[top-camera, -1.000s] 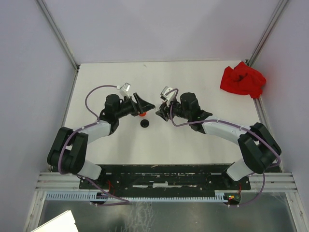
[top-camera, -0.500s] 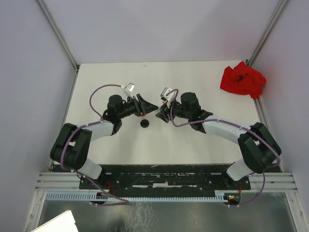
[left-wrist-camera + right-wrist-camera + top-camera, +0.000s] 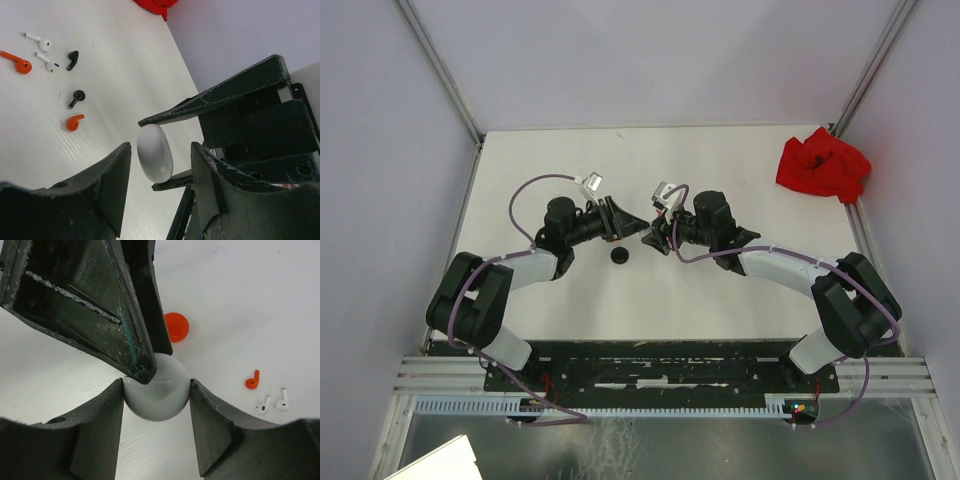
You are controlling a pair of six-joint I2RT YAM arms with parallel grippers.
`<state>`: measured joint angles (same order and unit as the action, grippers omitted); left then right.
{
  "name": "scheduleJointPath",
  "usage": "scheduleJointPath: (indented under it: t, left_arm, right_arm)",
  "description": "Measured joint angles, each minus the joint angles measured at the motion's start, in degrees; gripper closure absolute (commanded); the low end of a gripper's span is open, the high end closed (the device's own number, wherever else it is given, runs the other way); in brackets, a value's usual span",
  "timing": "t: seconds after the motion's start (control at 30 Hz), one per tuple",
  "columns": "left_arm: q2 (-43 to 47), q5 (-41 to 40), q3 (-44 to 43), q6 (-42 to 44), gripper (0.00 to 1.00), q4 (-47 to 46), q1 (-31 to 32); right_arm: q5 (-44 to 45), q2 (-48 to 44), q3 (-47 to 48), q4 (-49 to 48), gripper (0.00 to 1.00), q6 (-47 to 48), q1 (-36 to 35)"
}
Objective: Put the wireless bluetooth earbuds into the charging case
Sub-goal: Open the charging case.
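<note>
A round white charging case (image 3: 157, 399) hangs above the table, and my right gripper (image 3: 156, 390) is shut on its two sides. My left gripper (image 3: 160, 147) faces it from the other way. Its fingers (image 3: 112, 180) stand either side of the case (image 3: 155, 152) with a gap on each side, so it is open. In the top view the two grippers (image 3: 623, 222) (image 3: 653, 236) meet nose to nose mid-table. Several earbuds lie loose on the table: white (image 3: 41, 44), black (image 3: 73, 59) and red (image 3: 74, 121). A red one (image 3: 252, 381) and two white ones (image 3: 263, 405) show in the right wrist view.
A round red case (image 3: 176, 326) lies on the table just beyond the held case. A round black case (image 3: 619, 255) sits just in front of the grippers. A crumpled red cloth (image 3: 823, 165) lies at the far right corner. Grey walls close in the white table (image 3: 720, 300).
My left gripper has moved right, up to the case in the right gripper, and its jaws have narrowed. The right arm has barely moved.
</note>
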<state>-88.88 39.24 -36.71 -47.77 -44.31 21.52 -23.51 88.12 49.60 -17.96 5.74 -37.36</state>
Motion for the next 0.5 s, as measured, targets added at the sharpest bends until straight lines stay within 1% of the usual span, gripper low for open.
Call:
scheduleJointPath:
  t: [0.07, 0.3, 0.5]
  left_arm:
    - [-0.3, 0.2, 0.0, 0.0, 0.45, -0.1, 0.2]
    - [-1.0, 0.4, 0.0, -0.2, 0.57, -0.8, 0.3]
    - [-1.5, 0.0, 0.0, -0.2, 0.70, -0.8, 0.3]
  right_arm:
    - [0.0, 0.0, 0.1, 0.0, 0.99, 0.0, 0.0]
    - [-0.1, 0.2, 0.2, 0.0, 0.99, -0.1, 0.0]
    - [-0.7, 0.3, 0.2, 0.0, 0.99, -0.1, 0.4]
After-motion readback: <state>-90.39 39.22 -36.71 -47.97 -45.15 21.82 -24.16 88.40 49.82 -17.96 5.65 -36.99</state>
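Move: The white charging case, still pinched in my right fingers and about 1 cm forward and 1 cm left of that hand point, lies some 2 cm to the right and 1 cm ahead of my left hand, level with it and just beyond its open fingertips. On the table, roughly 15 cm below, are the orange case 7 cm left and 2 cm ahead of my left hand, the black case 5 cm left and 5 cm back, and an orange earbud 6 cm right, about level fore and aft. I bring my left fingers together around the exposed end of the white case, from rather more than half open to a little over a third, while the hand only settles down by about half a centimetre and hardly turns. The two tips come in close against the case's sides. My right hand stays put and keeps its pinch on the case. ##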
